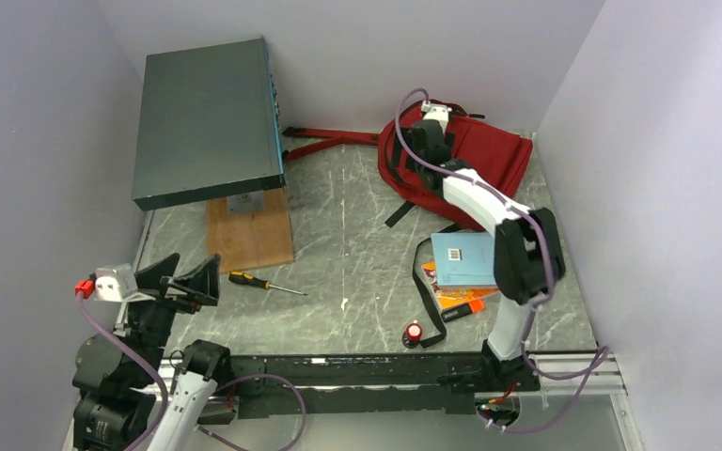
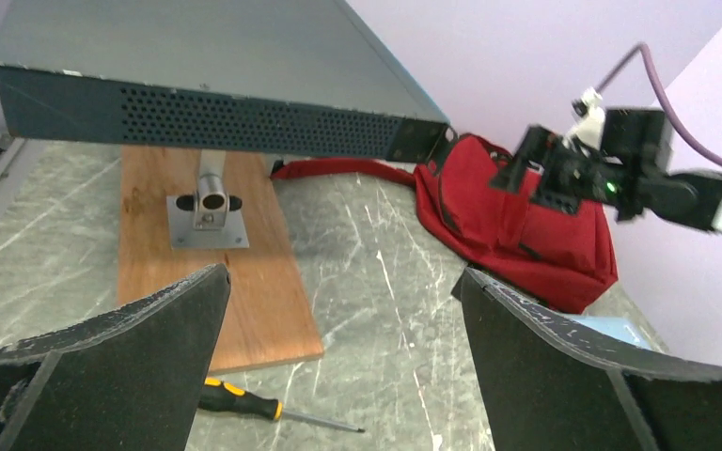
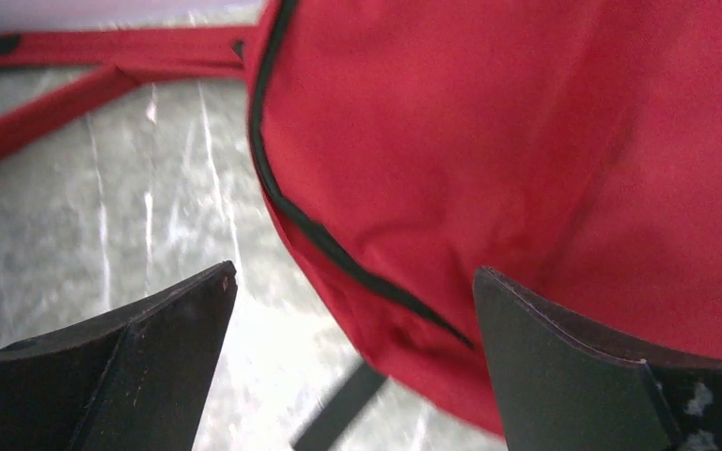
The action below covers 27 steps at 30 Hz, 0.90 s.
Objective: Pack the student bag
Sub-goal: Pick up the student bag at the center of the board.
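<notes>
The student bag (image 1: pixel 489 155) is a dark red backpack lying at the back right of the table, its red shoulder straps (image 1: pixel 329 143) trailing left. My right gripper (image 1: pixel 423 150) hovers over the bag's left edge, open. In the right wrist view its fingers straddle the red fabric (image 3: pixel 526 141) and a black zip seam (image 3: pixel 338 249), with nothing held between them (image 3: pixel 353 272). My left gripper (image 1: pixel 193 268) stands open at the near left, holding nothing (image 2: pixel 343 272). The left wrist view shows the bag (image 2: pixel 517 221) far ahead.
A light blue book (image 1: pixel 463 258) lies on orange items (image 1: pixel 461 299) with a black strap (image 1: pixel 426 296) looped beside it, and a small red round thing (image 1: pixel 414 333) sits nearer. A yellow-handled screwdriver (image 1: pixel 263 284) lies by a wooden board (image 1: pixel 249 235) carrying a dark metal box (image 1: pixel 209 117).
</notes>
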### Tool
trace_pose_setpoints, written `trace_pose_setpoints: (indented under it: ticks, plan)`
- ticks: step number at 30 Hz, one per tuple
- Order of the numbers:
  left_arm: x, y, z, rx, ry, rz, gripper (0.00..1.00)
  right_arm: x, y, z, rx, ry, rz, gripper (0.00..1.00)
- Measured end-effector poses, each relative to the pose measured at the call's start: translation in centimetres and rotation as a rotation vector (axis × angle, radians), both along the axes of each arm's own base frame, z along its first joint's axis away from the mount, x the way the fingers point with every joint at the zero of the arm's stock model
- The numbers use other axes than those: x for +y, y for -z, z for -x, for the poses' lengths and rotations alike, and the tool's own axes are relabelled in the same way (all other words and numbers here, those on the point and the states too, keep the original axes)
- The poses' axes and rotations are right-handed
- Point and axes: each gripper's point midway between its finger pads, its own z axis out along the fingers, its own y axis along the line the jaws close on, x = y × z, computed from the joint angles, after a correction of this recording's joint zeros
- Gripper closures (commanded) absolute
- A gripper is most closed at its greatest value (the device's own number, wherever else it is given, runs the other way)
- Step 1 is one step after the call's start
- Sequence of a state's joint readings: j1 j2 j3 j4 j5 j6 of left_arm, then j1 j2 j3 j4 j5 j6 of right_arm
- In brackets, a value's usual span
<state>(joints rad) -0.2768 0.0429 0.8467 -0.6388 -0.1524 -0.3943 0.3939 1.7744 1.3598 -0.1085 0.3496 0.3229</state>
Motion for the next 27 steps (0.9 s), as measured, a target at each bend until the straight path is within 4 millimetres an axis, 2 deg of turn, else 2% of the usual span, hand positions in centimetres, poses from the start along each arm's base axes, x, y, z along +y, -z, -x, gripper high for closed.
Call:
trace_pose_setpoints:
  ticks: [3, 7, 10, 13, 14, 17, 18, 24, 27]
  plan:
    - [-0.4, 1.4, -0.1, 0.029, 0.019, -0.010, 0.01, 2.1, 0.7, -4.6, -0.028, -0.018, -0.036, 0.00]
    - [-1.0, 3.5, -0.2, 0.088, 0.049, -0.029, 0.01, 4.2, 2.9, -8.8, -0.055, -0.031, -0.065, 0.01]
    - [-1.2, 4.7, -0.1, 0.135, 0.065, -0.041, 0.01, 5.4, 5.2, -12.1, -0.057, -0.014, -0.053, 0.10]
    - [-1.6, 5.6, 0.1, 0.169, 0.088, -0.051, 0.01, 5.8, 7.5, -15.0, -0.054, 0.047, 0.009, 0.32]
    - [-1.7, 5.7, 0.1, 0.178, 0.094, -0.054, 0.01, 5.8, 8.0, -15.5, -0.053, 0.060, 0.033, 0.44]
    - [-1.9, 6.0, 0.0, 0.193, 0.105, -0.056, 0.01, 5.3, 9.9, -15.4, -0.030, 0.094, 0.133, 0.91]
    - [-2.0, 6.1, -0.1, 0.199, 0.106, -0.055, 0.01, 5.1, 10.3, -15.2, -0.024, 0.094, 0.161, 1.00]
    - [-2.5, 7.1, -0.8, 0.245, 0.124, -0.063, 0.01, 5.1, 9.9, -14.7, -0.030, 0.034, 0.275, 1.00]
    - [-2.7, 7.4, -0.9, 0.257, 0.132, -0.066, 0.01, 5.8, 8.1, -14.1, -0.011, -0.054, 0.283, 1.00]
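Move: The student bag lies ahead of the open right hand. Its left edge is about 15 cm ahead, 5 cm to the left and 10 cm below; its middle is some 9 cm ahead, 8 cm to the right and 12 cm below. The loose red strap stretches out about 11 cm left of that edge, level with it. The blue book is roughly 14 cm back and 9 cm right. From the left hand, the bag's edge lies some 50 cm ahead, 34 cm right and 27 cm below. The right fingers pinch a fold of the student bag's left edge near the red strap, closing fully after the hand swoops about 15 cm forward, 10 cm down and 5 cm left onto it. The wrist rolls some 15 degrees, left side dropping, and the hand then rises about 2 cm. The left hand, empty and open, sinks about 7 cm and drifts slightly right, tipping down 15 degrees. ##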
